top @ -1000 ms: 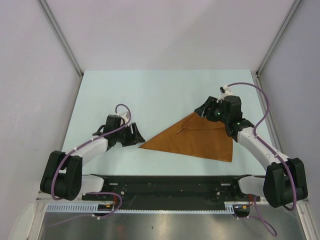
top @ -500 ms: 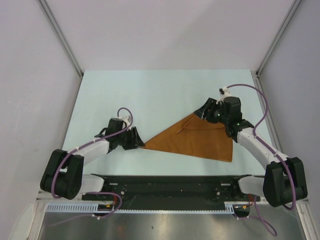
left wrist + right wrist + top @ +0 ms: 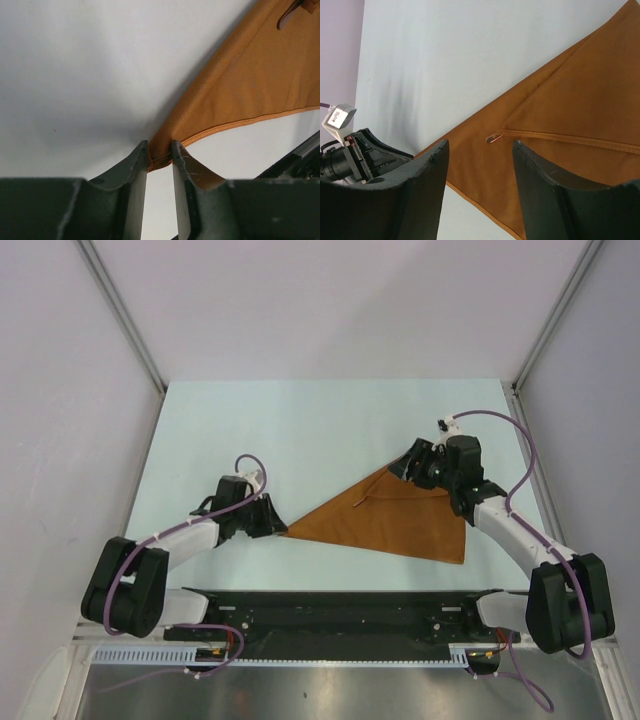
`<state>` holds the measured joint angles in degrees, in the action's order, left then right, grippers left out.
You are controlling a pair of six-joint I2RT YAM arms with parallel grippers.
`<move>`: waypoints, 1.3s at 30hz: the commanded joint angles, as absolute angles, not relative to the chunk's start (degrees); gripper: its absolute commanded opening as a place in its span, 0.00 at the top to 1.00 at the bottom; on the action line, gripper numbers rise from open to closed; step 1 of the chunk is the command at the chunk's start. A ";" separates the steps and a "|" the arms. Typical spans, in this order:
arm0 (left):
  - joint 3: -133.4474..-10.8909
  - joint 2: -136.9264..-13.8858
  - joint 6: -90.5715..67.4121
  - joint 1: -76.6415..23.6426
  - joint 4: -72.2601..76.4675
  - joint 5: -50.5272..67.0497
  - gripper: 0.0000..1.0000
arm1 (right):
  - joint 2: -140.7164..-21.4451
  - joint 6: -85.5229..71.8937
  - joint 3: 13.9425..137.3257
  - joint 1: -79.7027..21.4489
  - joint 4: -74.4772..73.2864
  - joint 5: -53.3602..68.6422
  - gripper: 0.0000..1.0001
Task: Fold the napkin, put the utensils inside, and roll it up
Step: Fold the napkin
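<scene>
The rust-brown napkin (image 3: 400, 518) lies folded into a triangle on the pale table; it also shows in the left wrist view (image 3: 250, 85) and the right wrist view (image 3: 560, 90). Only a small shiny copper tip of the spoon (image 3: 492, 138) pokes out from under the hemmed top flap, near the napkin's middle (image 3: 357, 502); the rest is hidden. My left gripper (image 3: 279, 524) is low at the napkin's left corner, its fingers closed on that corner (image 3: 160, 152). My right gripper (image 3: 404, 466) is open and empty, over the napkin's far top corner (image 3: 479, 150).
A black rail (image 3: 340, 605) runs along the near edge by the arm bases. Grey walls with metal posts (image 3: 120, 320) stand on both sides and at the back. The pale table (image 3: 300, 420) stretches behind the napkin.
My left gripper has stayed at the napkin's left corner and narrowed onto it. My right gripper has barely moved.
</scene>
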<state>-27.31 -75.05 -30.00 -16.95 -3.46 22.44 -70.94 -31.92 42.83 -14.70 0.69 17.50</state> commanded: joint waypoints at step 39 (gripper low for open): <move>-72.56 -104.84 -42.62 -37.52 5.89 36.03 1.00 | -64.78 -28.04 40.08 1.49 -5.01 22.06 0.41</move>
<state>-63.55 -98.85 -39.20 -35.79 2.24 33.34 -67.11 -30.22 40.64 -0.19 -3.44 20.62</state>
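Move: The napkin's left corner lies practically between the left gripper's half-open fingers, about 1 cm back, 1 cm right and 1 cm below. From that hand the spoon's handle end peeks out some 19 cm to the right and 8 cm ahead; the folded flap's hem starts about 2 cm beyond it to the right and 1 cm farther out. From the right hand, the corner is roughly 28 cm left, 11 cm back and 15 cm down. Ease the left gripper a couple of centimetres back and right while shutting it on the napkin's left corner, then sweep the pinched corner right about 17 cm, rising some 12 cm and going forward about 7 cm, towards the spoon's handle end. Turn the hand some 20 degrees clockwise, its left side dipping. Shift the open, empty right hand about 8 cm right. ##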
